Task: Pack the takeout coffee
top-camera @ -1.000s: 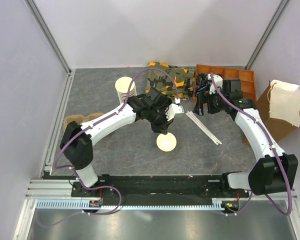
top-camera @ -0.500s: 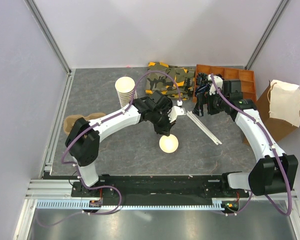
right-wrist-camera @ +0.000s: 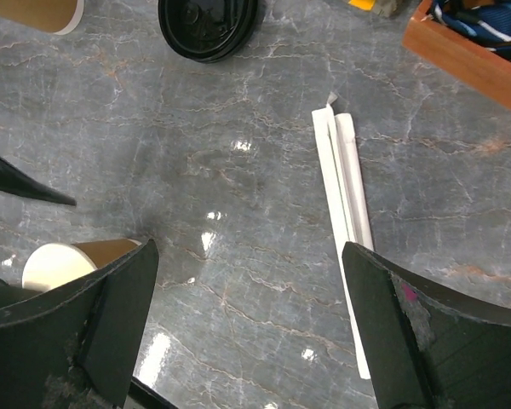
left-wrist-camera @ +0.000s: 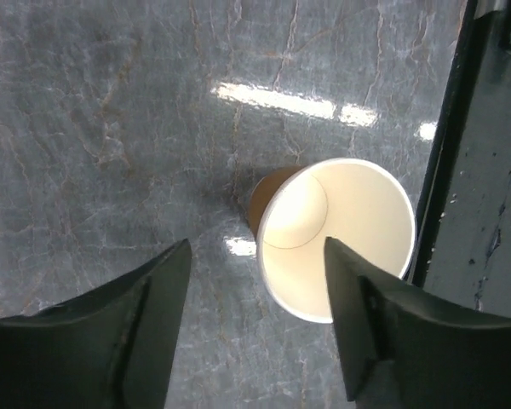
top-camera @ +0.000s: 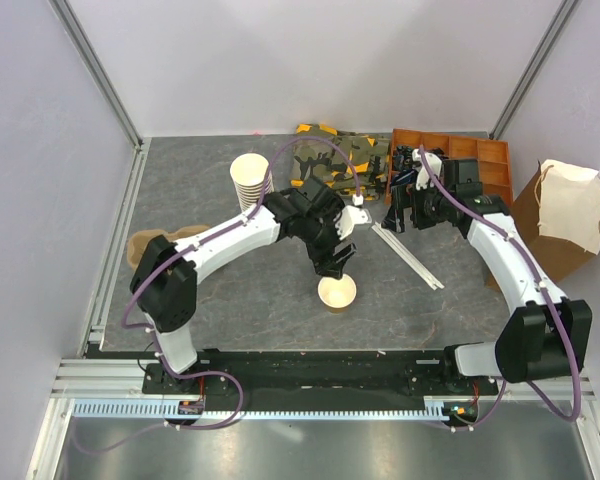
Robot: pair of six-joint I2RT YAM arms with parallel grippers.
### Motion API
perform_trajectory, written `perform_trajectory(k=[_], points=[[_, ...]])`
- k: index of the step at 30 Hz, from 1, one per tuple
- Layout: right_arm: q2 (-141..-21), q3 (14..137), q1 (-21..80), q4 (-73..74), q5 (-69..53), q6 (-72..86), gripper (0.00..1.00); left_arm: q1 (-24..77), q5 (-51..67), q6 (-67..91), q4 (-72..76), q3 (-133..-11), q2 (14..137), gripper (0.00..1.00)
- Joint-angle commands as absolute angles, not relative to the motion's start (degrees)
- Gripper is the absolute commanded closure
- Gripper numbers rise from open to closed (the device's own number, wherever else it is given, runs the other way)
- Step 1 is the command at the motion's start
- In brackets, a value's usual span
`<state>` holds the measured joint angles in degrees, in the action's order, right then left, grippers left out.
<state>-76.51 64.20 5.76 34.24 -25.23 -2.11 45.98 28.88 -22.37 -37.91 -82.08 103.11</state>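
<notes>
The takeout coffee is a small brown paper cup (top-camera: 337, 291) standing upright on the grey table, its cream-white inside open to view and no lid on it. My left gripper (top-camera: 335, 262) hovers just behind and above it, open. In the left wrist view the cup (left-wrist-camera: 341, 230) stands free below the left gripper (left-wrist-camera: 255, 247), nearer the right-hand finger. A loose black lid (right-wrist-camera: 209, 25) lies at the top of the right wrist view. My right gripper (top-camera: 405, 215) hangs open and empty over bare table, with the cup (right-wrist-camera: 55, 264) at the lower left of the right gripper (right-wrist-camera: 249, 249).
A tall stack of paper cups (top-camera: 250, 178) stands back left. White wrapped straws (top-camera: 408, 256) lie right of centre. A wooden compartment tray (top-camera: 480, 152) and a folded yellow-and-camouflage cloth (top-camera: 330, 155) sit at the back. A brown paper bag (top-camera: 565, 215) stands far right. A brown moulded cup carrier (top-camera: 155, 243) lies left.
The left gripper lowered the cup onto the table, then opened and let it go. The right arm has barely moved.
</notes>
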Motion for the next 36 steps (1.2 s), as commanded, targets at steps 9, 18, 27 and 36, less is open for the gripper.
perform_trajectory(k=[9, 18, 27, 36], points=[[-92.4, 79.4, 13.1, 25.7, -16.9, 3.9, 0.02, 32.5, 31.3, -5.6, -41.8, -107.2, 87.2, 0.00], [-109.7, 95.0, 22.5, 28.2, -2.8, 3.8, 0.08, 21.4, 29.7, 3.7, -34.7, -102.2, 77.4, 0.00], [-121.5, 105.6, 24.5, 33.0, 1.5, 1.0, 0.32, 17.0, 34.3, 7.6, -32.5, -90.3, 72.7, 0.00], [-125.9, 107.6, 24.9, 34.1, 1.6, 0.4, 0.45, 15.6, 34.2, 7.9, -32.2, -89.0, 73.4, 0.00]])
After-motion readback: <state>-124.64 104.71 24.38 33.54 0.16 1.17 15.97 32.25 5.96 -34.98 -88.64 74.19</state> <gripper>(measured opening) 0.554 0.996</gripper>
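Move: The cup stack stands about 16 cm ahead and 18 cm left of my left hand, its middle about level with it. The cup just set down sits some 4 cm back, 1 cm right and 5 cm below that hand. For my right hand, the black lids are about 14 cm ahead, 13 cm left and 15 cm below. The white straws lie about 1 cm ahead and 7 cm right of it, the camouflage bag some 26 cm ahead and 10 cm left, all near table height. Fingers opening to full width, my left hand lifts clear of the set-down cup, about 33 cm up, swinging left and somewhat forward, then sinks some 8 cm to hang just short of the stack, well above its rim, the wrist tilted and turned. Meanwhile my right hand sweeps forward and left, then drops about 10 cm over the black lids, fingers tipping steeper and closing to about half. ##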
